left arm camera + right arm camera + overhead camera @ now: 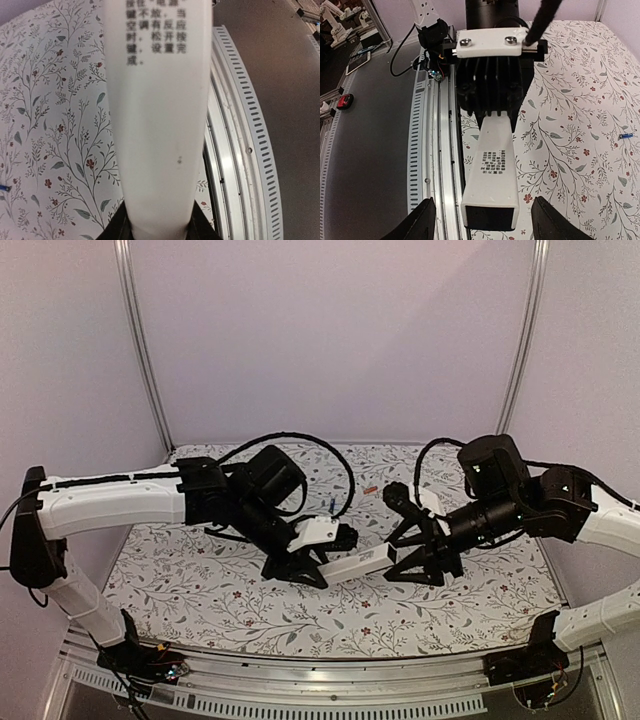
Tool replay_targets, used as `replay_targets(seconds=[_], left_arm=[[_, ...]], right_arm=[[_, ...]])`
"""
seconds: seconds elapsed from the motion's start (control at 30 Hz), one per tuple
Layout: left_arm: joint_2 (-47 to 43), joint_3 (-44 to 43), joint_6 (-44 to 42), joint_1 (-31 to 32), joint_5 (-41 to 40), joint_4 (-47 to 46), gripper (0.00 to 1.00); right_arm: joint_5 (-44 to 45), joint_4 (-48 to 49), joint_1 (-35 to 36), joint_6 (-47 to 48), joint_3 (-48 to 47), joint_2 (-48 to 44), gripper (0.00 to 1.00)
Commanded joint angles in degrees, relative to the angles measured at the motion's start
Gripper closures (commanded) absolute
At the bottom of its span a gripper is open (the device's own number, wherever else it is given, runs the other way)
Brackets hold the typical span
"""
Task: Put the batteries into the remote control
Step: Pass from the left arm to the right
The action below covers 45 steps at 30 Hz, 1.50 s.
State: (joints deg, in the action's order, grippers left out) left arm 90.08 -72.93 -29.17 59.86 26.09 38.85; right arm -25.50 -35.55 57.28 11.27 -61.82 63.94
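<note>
My left gripper [318, 562] is shut on one end of the white remote control [362, 563], holding it level well above the floral table. In the left wrist view the remote control [157, 125] runs up from between the black jaws of the left gripper [157, 229], printed text near its far end. My right gripper [412, 562] stands open, a finger [422, 220] on each side of the remote control's [492, 175] dark open end, gaps on both sides. The blue battery [329, 506] and the orange-red battery [369, 490] lie on the table behind.
The table's near edge carries a slotted aluminium rail [432, 150]. The blue battery [624, 135] shows far right in the right wrist view and at the left edge [4, 188] in the left wrist view. Black cables loop behind both wrists.
</note>
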Motion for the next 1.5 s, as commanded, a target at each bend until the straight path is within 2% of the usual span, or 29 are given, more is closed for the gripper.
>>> replay_targets(seconds=[0.0,0.4,0.53,0.83,0.93,1.0,1.07,1.1,1.13,1.17,1.2,1.37,1.47], left_arm=[[0.25,-3.36,-2.58,2.4,-0.25,2.26,0.95],[0.12,-4.68,-2.82,3.42,-1.64,2.54,0.96],[0.0,-4.53,-2.65,3.43,-1.89,2.17,0.96],[0.03,-3.88,-2.15,3.43,-3.44,0.5,0.95],[-0.46,-3.17,-0.38,3.43,-6.68,-1.21,0.91],[-1.04,-2.63,0.77,3.3,-8.7,-2.27,0.79],[-2.28,-1.58,2.76,3.13,-12.1,-4.36,0.63],[-3.35,-0.54,3.59,2.83,-13.18,-5.39,0.46],[-4.69,0.46,5.0,2.57,-14.31,-6.88,0.21],[-6.01,1.5,6.03,2.11,-15.26,-8.29,0.06],[-8.17,2.34,6.92,1.42,-15.4,-9.94,0.01],[-18.83,10.64,15.77,-2.93,-17.63,-23.79,0.0],[-24.73,16.46,27.24,-6.26,-24.13,-34.59,0.01]], right_arm=[[6.79,-1.01,4.07,3.52,1.24,-0.01,0.34],[8.17,1.56,5.58,4.86,1.11,0.15,0.52],[7.71,1.55,5.53,4.99,0.98,0.21,0.55],[7.79,1.73,5.52,4.83,1.43,0.14,0.82],[8.35,2.23,5.54,4.41,1.58,-0.19,0.9],[8.86,2.96,5.58,3.97,2.01,-0.55,0.95],[9.6,3.6,5.63,3.86,2.5,-0.95,0.97],[10.16,3.93,5.61,3.81,2.73,-1.29,0.98],[11.11,4.47,5.6,3.7,3.01,-1.5,0.99],[11.88,5.03,5.63,3.56,3.35,-1.88,1.0],[12.95,5.64,5.61,3.51,3.96,-2.45,1.0],[19.33,11.83,5.58,3.08,7.57,-5.53,1.0],[22.68,17.46,5.57,2.89,9.21,-8.03,1.0]])
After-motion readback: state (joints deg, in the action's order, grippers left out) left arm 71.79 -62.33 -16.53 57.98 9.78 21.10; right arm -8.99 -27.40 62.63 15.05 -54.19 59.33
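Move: The remote control is in the left fingers by one end. Its middle lies about 7 cm to that hand's right, 1 cm ahead and 3 cm higher. From the open right hand, already around the free end, the middle is some 7 cm left, 1 cm back and 3 cm lower. On the table, well below, the blue battery lies about 30 cm ahead of the right hand and 10 cm left, the orange battery roughly 36 cm straight ahead. The remote control's free end is pinched by the right fingers, which ease about 1.5 cm back and down around it and close, while the left hand keeps holding the other end almost still. Then the left fingers open wide, let go and draw away up about 7 cm, forward and to the left, turning some 30 degrees; the right hand keeps its grip and drifts a little forward, rolling slightly. ##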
